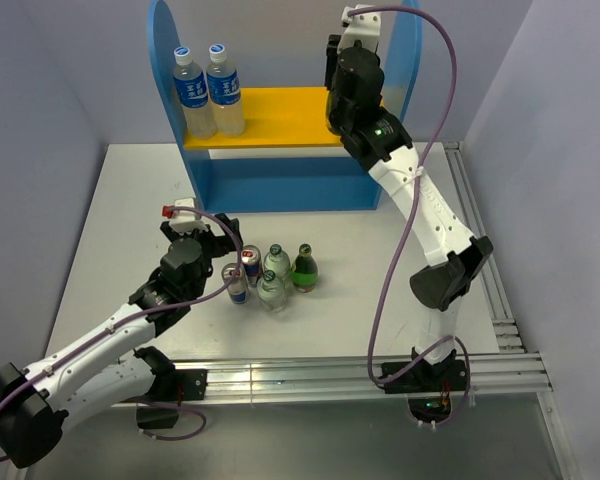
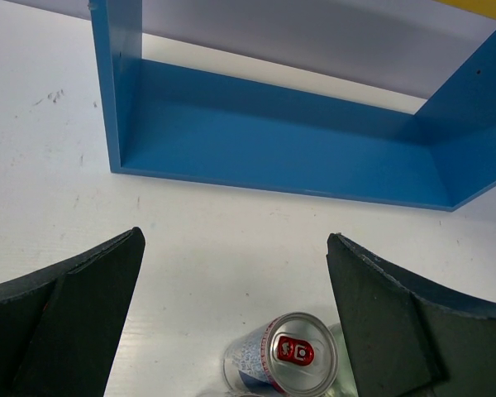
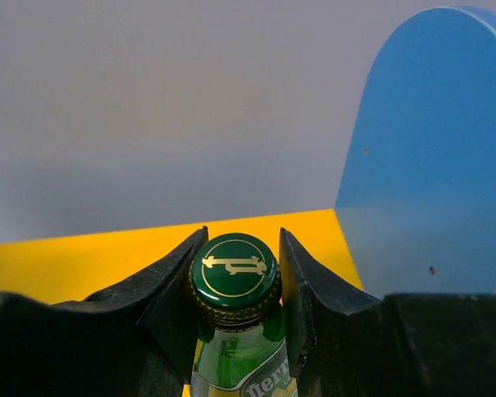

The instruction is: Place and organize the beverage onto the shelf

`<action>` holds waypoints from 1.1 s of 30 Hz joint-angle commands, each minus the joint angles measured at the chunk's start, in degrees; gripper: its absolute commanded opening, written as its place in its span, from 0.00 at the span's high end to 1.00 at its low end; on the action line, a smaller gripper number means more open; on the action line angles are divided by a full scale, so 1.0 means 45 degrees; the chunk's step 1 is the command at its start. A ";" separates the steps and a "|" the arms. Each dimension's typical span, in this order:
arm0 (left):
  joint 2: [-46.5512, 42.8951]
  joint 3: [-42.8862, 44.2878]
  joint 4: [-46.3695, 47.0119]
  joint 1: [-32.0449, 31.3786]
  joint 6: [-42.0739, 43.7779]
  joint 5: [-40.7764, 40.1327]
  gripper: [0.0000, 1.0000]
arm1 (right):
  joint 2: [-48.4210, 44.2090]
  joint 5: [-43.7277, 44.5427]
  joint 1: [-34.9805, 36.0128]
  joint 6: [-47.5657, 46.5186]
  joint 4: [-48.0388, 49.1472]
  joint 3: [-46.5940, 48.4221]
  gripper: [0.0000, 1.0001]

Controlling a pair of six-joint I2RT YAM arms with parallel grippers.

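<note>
My right gripper (image 1: 340, 118) is over the right end of the shelf's (image 1: 280, 180) yellow board. In the right wrist view it (image 3: 242, 233) is shut on the cap of a green glass bottle (image 3: 236, 273), which is upright over the board (image 3: 66, 265). On the table stand two slim cans (image 1: 250, 263) (image 1: 237, 285), two small clear bottles (image 1: 276, 262) (image 1: 271, 291) and a second green bottle (image 1: 303, 268). My left gripper (image 1: 218, 240) is open just left of and above the cans. In the left wrist view it (image 2: 236, 238) is wide open, with one can (image 2: 281, 364) below between the fingers.
Two taller clear bottles with blue labels (image 1: 193, 92) (image 1: 224, 88) stand at the left end of the yellow board. The shelf's lower bay (image 2: 273, 141) has nothing in it. Grey walls enclose the table. A metal rail (image 1: 480, 230) runs along its right edge.
</note>
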 commanded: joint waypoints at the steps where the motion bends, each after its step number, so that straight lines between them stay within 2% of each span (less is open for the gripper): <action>1: 0.0164 0.0288 0.0152 0.0044 -0.0094 0.0230 0.01 | 0.0005 -0.0308 -0.0563 -0.0360 0.1264 0.1437 1.00; 9: 0.0457 0.0328 0.0172 0.0044 -0.0055 0.0172 0.01 | 0.0396 -0.0777 -0.1832 0.0460 0.1988 0.0268 1.00; 22: 0.0496 0.0347 0.0153 0.0043 -0.0055 0.0152 0.01 | 0.0377 -0.0562 -0.2263 0.1046 0.3004 -0.1843 1.00; 23: 0.0477 0.0347 0.0152 0.0044 -0.0055 0.0133 0.01 | 0.0357 -0.0504 -0.2282 0.1066 0.3004 -0.1940 0.96; 24: 0.0477 0.0328 0.0172 0.0024 -0.0055 0.0133 0.01 | 0.0338 -0.0484 -0.2263 0.1066 0.3004 -0.2019 0.70; 25: 0.0496 0.0328 0.0172 0.0024 -0.0055 0.0152 0.01 | 0.0280 -0.0561 -0.2263 0.1066 0.3004 -0.2097 0.52; 26: 0.0477 0.0347 0.0172 0.0024 -0.0035 0.0152 0.01 | 0.0202 -0.0485 -0.2263 0.1066 0.3004 -0.2175 0.39; 27: 0.0496 0.0347 0.0172 0.0043 -0.0054 0.0171 0.01 | 0.0182 -0.0503 -0.2244 0.1066 0.2985 -0.2311 0.08; 28: 0.0496 0.0347 0.0153 0.0044 -0.0055 0.0172 0.01 | 0.0123 -0.0561 -0.2243 0.1066 0.3004 -0.2371 0.00; 33: 0.0458 0.0347 0.0133 0.0024 -0.0074 0.0133 0.01 | -0.0637 -0.0504 -0.2185 0.1027 0.3491 -0.3268 0.00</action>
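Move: The right hand holds the green bottle by its neck over the shelf. Its free spot, at the right end of the yellow board, is about 7 cm ahead, 6 cm to the right and some 17 cm below. The blue right side panel rises 5 cm right of that spot; the nearer water bottle stands about 26 cm left of the hand and 4 cm ahead, with its middle roughly 6 cm lower. From the left hand, the spot lies some 25 cm ahead, 38 cm right and 10 cm higher. Still pinching the green bottle's neck, the right hand carries it forward and right towards the blue side panel, about 6 cm each way, while lowering it nearly as far onto the yellow board. The hand turns slightly clockwise and pauses there, then the fingers open wide, let go of the neck, and sink some 2 cm around the bottle. ##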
